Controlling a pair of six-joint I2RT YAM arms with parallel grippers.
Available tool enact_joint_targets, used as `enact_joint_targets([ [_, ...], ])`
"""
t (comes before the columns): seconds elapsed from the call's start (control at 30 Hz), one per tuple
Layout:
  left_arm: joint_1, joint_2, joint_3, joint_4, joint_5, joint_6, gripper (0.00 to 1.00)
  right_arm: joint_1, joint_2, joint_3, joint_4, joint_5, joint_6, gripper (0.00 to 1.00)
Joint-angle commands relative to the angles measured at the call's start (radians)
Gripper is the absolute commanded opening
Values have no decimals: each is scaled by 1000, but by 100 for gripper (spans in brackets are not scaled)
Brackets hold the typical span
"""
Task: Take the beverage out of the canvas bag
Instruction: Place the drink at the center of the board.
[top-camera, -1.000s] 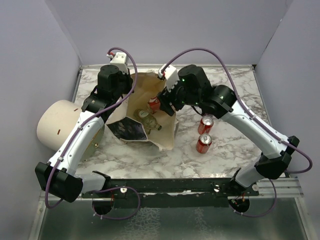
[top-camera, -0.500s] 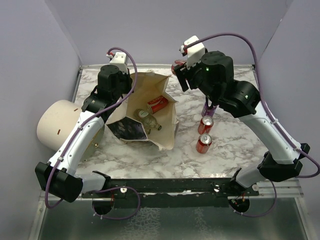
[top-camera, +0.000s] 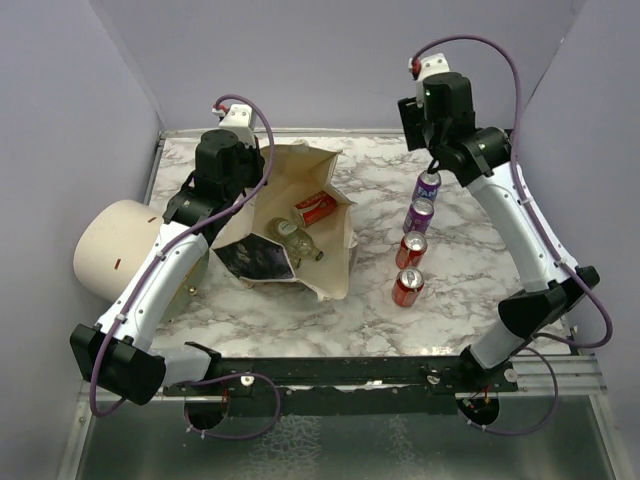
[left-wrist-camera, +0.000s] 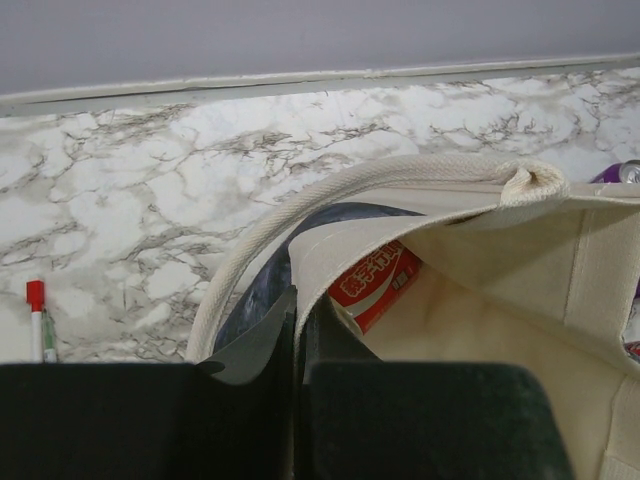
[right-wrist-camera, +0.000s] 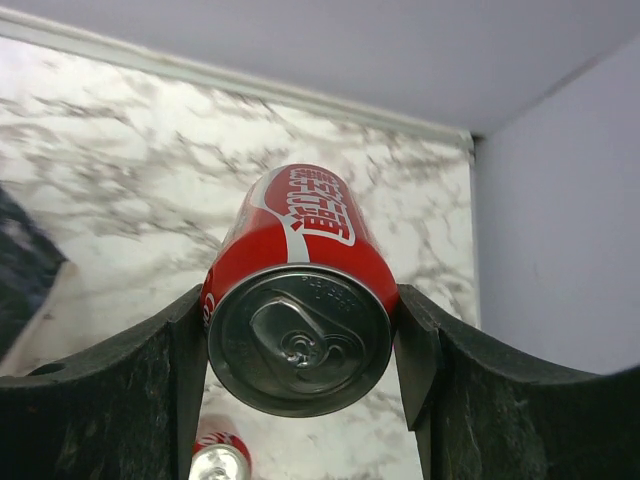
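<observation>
The canvas bag lies open on the marble at centre left. My left gripper is shut on the cloth of its rim, beside a loop handle. Inside the bag lie a red can and a green glass bottle. In the right wrist view my right gripper is shut on another red can, gripped by its sides, lid toward the camera. That arm is raised over the table's back right; in the top view its can is hidden.
Two purple cans and two red cans stand right of the bag. A cream cylinder lies at the left edge. A red-capped pen lies on the marble. Grey walls enclose the table.
My right gripper has lifted a red can out of the bag and swung it up and to the back right. The left gripper has kept its hold on the rim.
</observation>
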Motion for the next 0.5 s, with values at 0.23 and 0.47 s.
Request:
enact_joint_targets([
  [0.23, 2, -13, 3, 46, 2, -40, 0, -446, -53, -310, 26, -241, 171, 2],
  [0.47, 2, -9, 6, 46, 24, -46, 0, -522, 90, -372, 73, -315, 248, 2],
])
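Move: About level with the right hand, roughly 19 cm to its right and 24 cm below, is the bare patch of board for the held red can. The far purple can stands some 9 cm right and 2 cm farther out, the near purple can 8 cm right and 4 cm back, the nearest standing red can 6 cm right and 11 cm back, all about 24 cm down. From the left hand the patch is some 44 cm right, 3 cm ahead, 19 cm down. Swinging fast to the right and down together, about 18 cm each way, the right hand carries the pinched red can towards the bare board on the far side of the purple cans from the bag. The wrist tips the fingers down by some 25 degrees and turns about as much clockwise; the fingers keep their grip and the sideways travel is nearly spent by the end. ##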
